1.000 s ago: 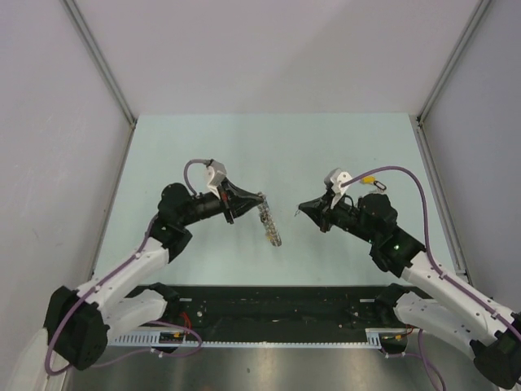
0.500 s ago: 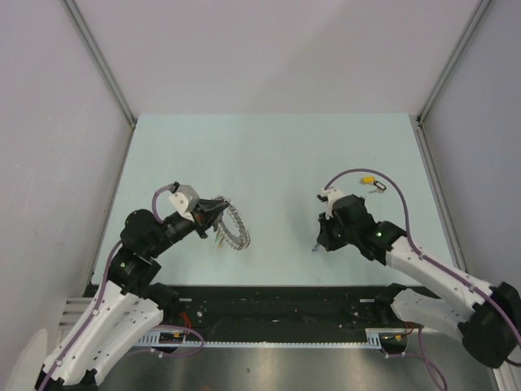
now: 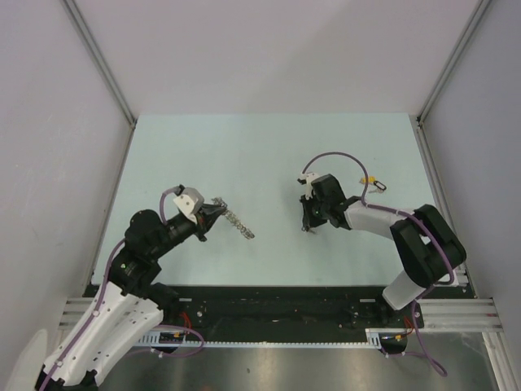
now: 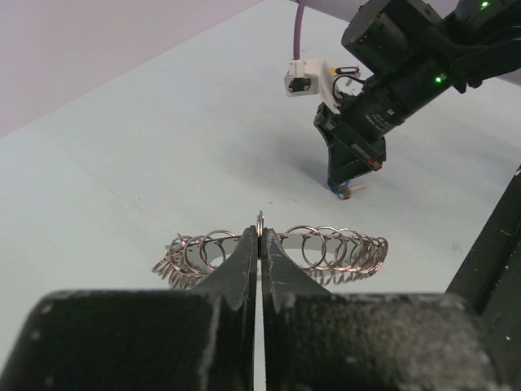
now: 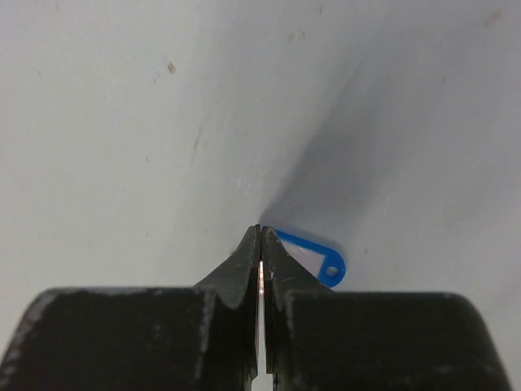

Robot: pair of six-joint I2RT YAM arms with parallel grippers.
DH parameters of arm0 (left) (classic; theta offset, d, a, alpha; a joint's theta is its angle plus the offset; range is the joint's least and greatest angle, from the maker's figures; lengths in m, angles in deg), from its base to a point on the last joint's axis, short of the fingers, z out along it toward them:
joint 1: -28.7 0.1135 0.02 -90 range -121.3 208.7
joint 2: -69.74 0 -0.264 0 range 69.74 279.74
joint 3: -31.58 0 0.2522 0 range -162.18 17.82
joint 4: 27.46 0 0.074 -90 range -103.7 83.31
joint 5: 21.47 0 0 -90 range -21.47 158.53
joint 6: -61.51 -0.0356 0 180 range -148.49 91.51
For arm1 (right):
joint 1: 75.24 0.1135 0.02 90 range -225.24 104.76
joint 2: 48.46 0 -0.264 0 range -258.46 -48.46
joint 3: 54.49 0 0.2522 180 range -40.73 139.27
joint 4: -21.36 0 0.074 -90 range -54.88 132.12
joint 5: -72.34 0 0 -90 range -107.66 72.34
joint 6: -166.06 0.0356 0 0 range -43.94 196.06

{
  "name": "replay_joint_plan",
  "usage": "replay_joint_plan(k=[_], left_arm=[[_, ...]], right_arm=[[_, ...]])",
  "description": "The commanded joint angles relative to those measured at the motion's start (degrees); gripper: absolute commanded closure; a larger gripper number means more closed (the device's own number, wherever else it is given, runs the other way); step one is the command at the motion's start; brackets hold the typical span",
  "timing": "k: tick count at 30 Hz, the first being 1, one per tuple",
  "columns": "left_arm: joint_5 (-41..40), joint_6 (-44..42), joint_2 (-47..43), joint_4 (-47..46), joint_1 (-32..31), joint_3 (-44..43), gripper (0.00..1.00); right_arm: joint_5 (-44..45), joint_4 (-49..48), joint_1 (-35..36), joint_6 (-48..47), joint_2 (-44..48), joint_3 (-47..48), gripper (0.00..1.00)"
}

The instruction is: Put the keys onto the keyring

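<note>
The keyring [image 4: 326,248], a wide silver band of linked wire loops, hangs level well above the table, and my left gripper [image 4: 260,232] is shut on its near edge. From the top view the keyring [image 3: 236,221] sticks out to the right of the left gripper [image 3: 213,213]. My right gripper [image 5: 260,230] points slantwise down at the table and is shut on a thin sliver of metal, a key whose blue tag [image 5: 313,257] lies against the right finger. The right gripper [image 3: 308,226] sits right of centre. A yellow-tagged key [image 3: 368,180] lies further right.
A small black loop [image 3: 379,186] lies beside the yellow tag, near the purple cable [image 3: 334,159] that arches over the right arm. Metal rails [image 3: 110,81] and grey walls border the pale green table [image 3: 269,147]. A black rail [image 3: 277,305] runs along the near edge.
The left arm drew back towards the near left, carrying the keyring away from the centre. The right arm folded in, and its gripper tipped down to the table with the blue-tagged key.
</note>
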Motion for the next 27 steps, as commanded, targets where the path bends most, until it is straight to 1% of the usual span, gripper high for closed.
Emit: replay_joint_plan(k=[1,5,6,7,9,10,11,12,13,14,18,21,24,25,27], left_arm=[[-0.3,-1.3,-0.4,-2.2,0.3,-0.4,0.99],[0.8,-1.2,0.4,-2.6,0.3,-0.2,0.99],[1.0,-1.1,0.5,-2.9,0.3,-0.2,0.99],[1.3,-1.1,0.5,-3.1,0.4,-0.1,0.99],[2.1,-1.0,0.6,-3.6,0.4,0.2,0.98],[2.3,-0.9,0.6,-3.9,0.4,0.4,0.97],[2.7,-0.7,0.6,-4.2,0.4,0.7,0.97],[2.7,-0.5,0.5,-4.7,0.4,0.9,0.97],[3.0,-0.4,0.6,-5.0,0.4,0.9,0.97],[3.2,0.0,0.6,-5.3,0.4,1.2,0.97],[4.1,1.9,1.9,-7.7,0.4,2.2,0.97],[3.9,4.3,4.0,-8.6,0.4,2.2,0.97],[3.2,6.5,5.6,-6.8,0.4,2.2,0.97],[2.7,7.2,5.6,-6.4,0.4,2.4,0.97],[2.9,9.5,5.2,-6.8,0.3,4.3,0.97]], right_arm=[[-0.2,-9.9,-0.2,-3.0,-3.8,2.4,1.0],[0.1,-10.7,-0.1,-3.6,-5.1,2.5,1.0],[0.0,-10.8,-0.2,-3.8,-5.1,2.5,0.97],[-0.3,-10.7,-0.2,-4.2,-5.0,2.5,0.92],[-0.9,-10.3,0.1,-4.4,-3.7,2.4,0.9],[-0.5,-10.2,0.4,-4.5,-2.8,2.2,0.83],[-0.1,-10.2,0.7,-4.9,-0.2,2.1,0.78],[0.1,-10.1,1.2,-5.1,1.3,2.0,0.7],[0.1,-9.9,1.5,-5.4,2.8,1.9,0.49],[-0.7,-9.7,1.6,-6.0,4.9,1.9,0.45],[-4.7,-9.1,2.1,-6.7,15.8,1.7,0.41],[-7.4,-8.4,2.6,-6.6,21.2,1.6,0.39],[-10.9,-8.3,3.1,-6.1,23.9,0.7,0.39],[-13.2,-8.6,3.1,-5.3,25.3,0.1,0.38],[-15.9,-11.6,3.8,-3.5,26.7,-2.0,0.38]])
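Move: The right hand holds the blue-tagged key right at its fingertips, down at the table; the spot where the key will be left is about 3 cm ahead, 2 cm left and 1 cm lower. The keyring is some 17 cm to its left, 7 cm back and 20 cm above; the yellow-tagged key lies about 18 cm ahead and 18 cm right, 2 cm lower. From the left hand, the blue-tagged key is about 6 cm ahead, 21 cm right and 24 cm below. Staying low, the right hand carries the pinched blue-tagged key about 3 cm forward and 2 cm left along the table, opens there to let it go, then climbs some 19 cm off it, drawing back a little and drifting farther left while its fingers tip upward by roughly 35 degrees and stay open. Late on, the left hand, still shut on the keyring, eases down some 3 cm and slightly right. ##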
